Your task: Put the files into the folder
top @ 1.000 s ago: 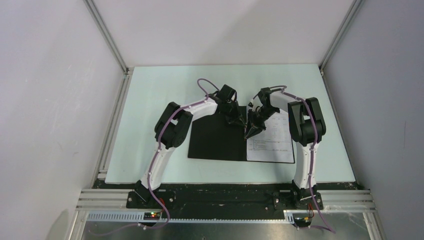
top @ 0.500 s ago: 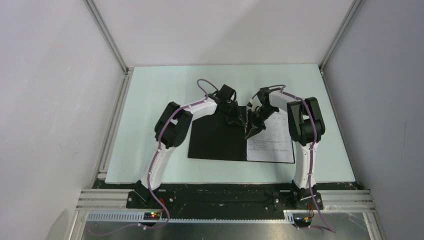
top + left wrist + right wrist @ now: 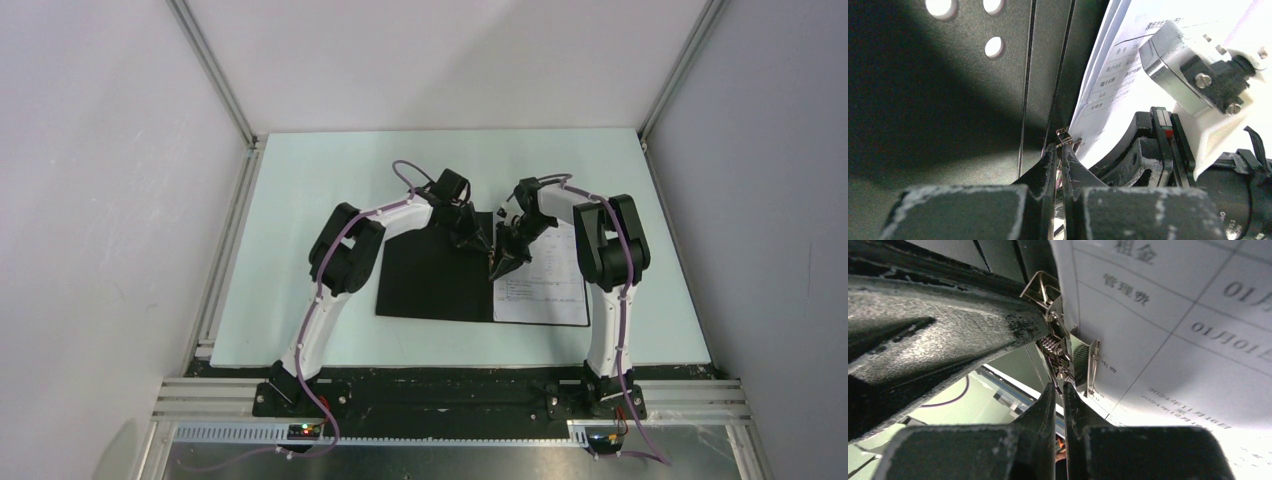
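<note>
The folder (image 3: 435, 280) lies open on the table, black inside facing up. The files (image 3: 545, 285), white printed sheets, rest on its right half, their left edge against the spine. Both grippers meet at the metal clip (image 3: 1055, 347) on the spine. My left gripper (image 3: 1061, 146) is shut, with a thin metal part of the clip (image 3: 1066, 135) at its fingertips. From the other side my right gripper (image 3: 1059, 386) is shut on a metal tab of that clip. From above, the left gripper (image 3: 482, 247) and right gripper (image 3: 497, 268) stand tip to tip.
The pale green table (image 3: 300, 200) is boxed in by white walls and aluminium posts at the back corners. The right arm's wrist and camera housing (image 3: 1193, 65) sit close over the sheets (image 3: 1128, 65) in the left wrist view.
The right gripper's jaws have closed down onto the clip. Both arms have barely shifted at the spine; the left gripper stays shut.
</note>
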Motion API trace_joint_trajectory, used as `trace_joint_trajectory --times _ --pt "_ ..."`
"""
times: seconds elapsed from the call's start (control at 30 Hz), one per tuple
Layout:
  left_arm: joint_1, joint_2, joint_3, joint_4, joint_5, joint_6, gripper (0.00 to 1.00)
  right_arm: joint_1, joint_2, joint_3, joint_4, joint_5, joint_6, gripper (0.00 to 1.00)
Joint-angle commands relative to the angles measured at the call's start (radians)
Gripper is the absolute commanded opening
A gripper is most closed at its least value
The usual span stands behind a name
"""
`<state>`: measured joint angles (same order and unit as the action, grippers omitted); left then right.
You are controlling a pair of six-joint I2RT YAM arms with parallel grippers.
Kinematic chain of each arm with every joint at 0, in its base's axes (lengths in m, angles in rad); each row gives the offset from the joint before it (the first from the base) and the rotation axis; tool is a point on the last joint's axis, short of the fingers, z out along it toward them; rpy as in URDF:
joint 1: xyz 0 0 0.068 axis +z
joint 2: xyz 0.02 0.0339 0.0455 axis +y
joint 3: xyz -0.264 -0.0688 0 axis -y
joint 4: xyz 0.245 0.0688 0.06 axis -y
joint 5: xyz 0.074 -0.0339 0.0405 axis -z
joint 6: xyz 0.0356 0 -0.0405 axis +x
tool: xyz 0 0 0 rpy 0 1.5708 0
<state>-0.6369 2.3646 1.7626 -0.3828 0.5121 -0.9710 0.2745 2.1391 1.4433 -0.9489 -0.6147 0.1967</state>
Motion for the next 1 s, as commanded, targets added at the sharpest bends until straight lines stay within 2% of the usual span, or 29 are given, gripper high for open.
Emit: trace_joint_trajectory --times 0.0,0.2,0.33,0.4,0.43,0.57,0.6,0.8,0.97 --pt "0.012 0.057 -0.043 -0.062 -0.058 -0.019 0.06 -0.004 0.102 -0.084 -0.041 0.134 0.014 0.0" --pt "0.009 0.049 -0.057 -0.056 -0.051 -0.053 0.06 -0.031 0.208 -0.01 -0.015 0.033 0.045 0.0" --pt "0.003 0.045 -0.069 -0.03 -0.051 -0.077 0.06 -0.016 0.269 0.056 -0.033 0.034 0.044 0.0" --pt "-0.001 0.043 -0.077 -0.024 -0.049 -0.083 0.06 -0.009 0.281 0.082 -0.019 -0.018 0.047 0.0" --pt "-0.002 0.042 -0.08 -0.022 -0.049 -0.085 0.06 -0.008 0.278 0.086 -0.008 -0.108 0.051 0.0" --pt "-0.003 0.041 -0.098 -0.015 -0.057 -0.09 0.06 0.009 0.227 0.131 0.004 -0.199 0.058 0.01" --pt "-0.002 0.043 -0.101 -0.013 -0.058 -0.092 0.06 0.013 0.206 0.14 0.002 -0.213 0.06 0.03" --pt "-0.004 0.044 -0.097 0.0 -0.067 -0.099 0.05 0.001 0.128 0.11 -0.006 -0.251 0.077 0.33" --pt "-0.004 0.033 -0.087 0.004 -0.07 -0.091 0.04 -0.036 0.083 0.088 -0.02 -0.228 0.075 0.47"
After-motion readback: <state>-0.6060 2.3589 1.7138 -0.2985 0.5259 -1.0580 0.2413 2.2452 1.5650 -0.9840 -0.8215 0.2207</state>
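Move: The metal clip on the folder's fold is already in both hands' reach. Its middle lies about 4 cm straight ahead of the right fingertips, which pinch its near end, and about 3 cm straight back from the left ones at its far part. From the right hand, the file stack centres some 11 cm right and 2 cm ahead, and the bare cover about 13 cm left and 3 cm ahead, both roughly 1 cm lower. The right fingers, still pinching the clip's near end, bear down on it slightly and carry it forward about 2 cm. They then open roughly halfway as the hand swings left about 2 cm and rises 1 to 2 cm off its lowest point. The nearly shut left fingertips stay against the clip and shift about 1.5 cm forward, turning some 5 degrees counter-clockwise. ##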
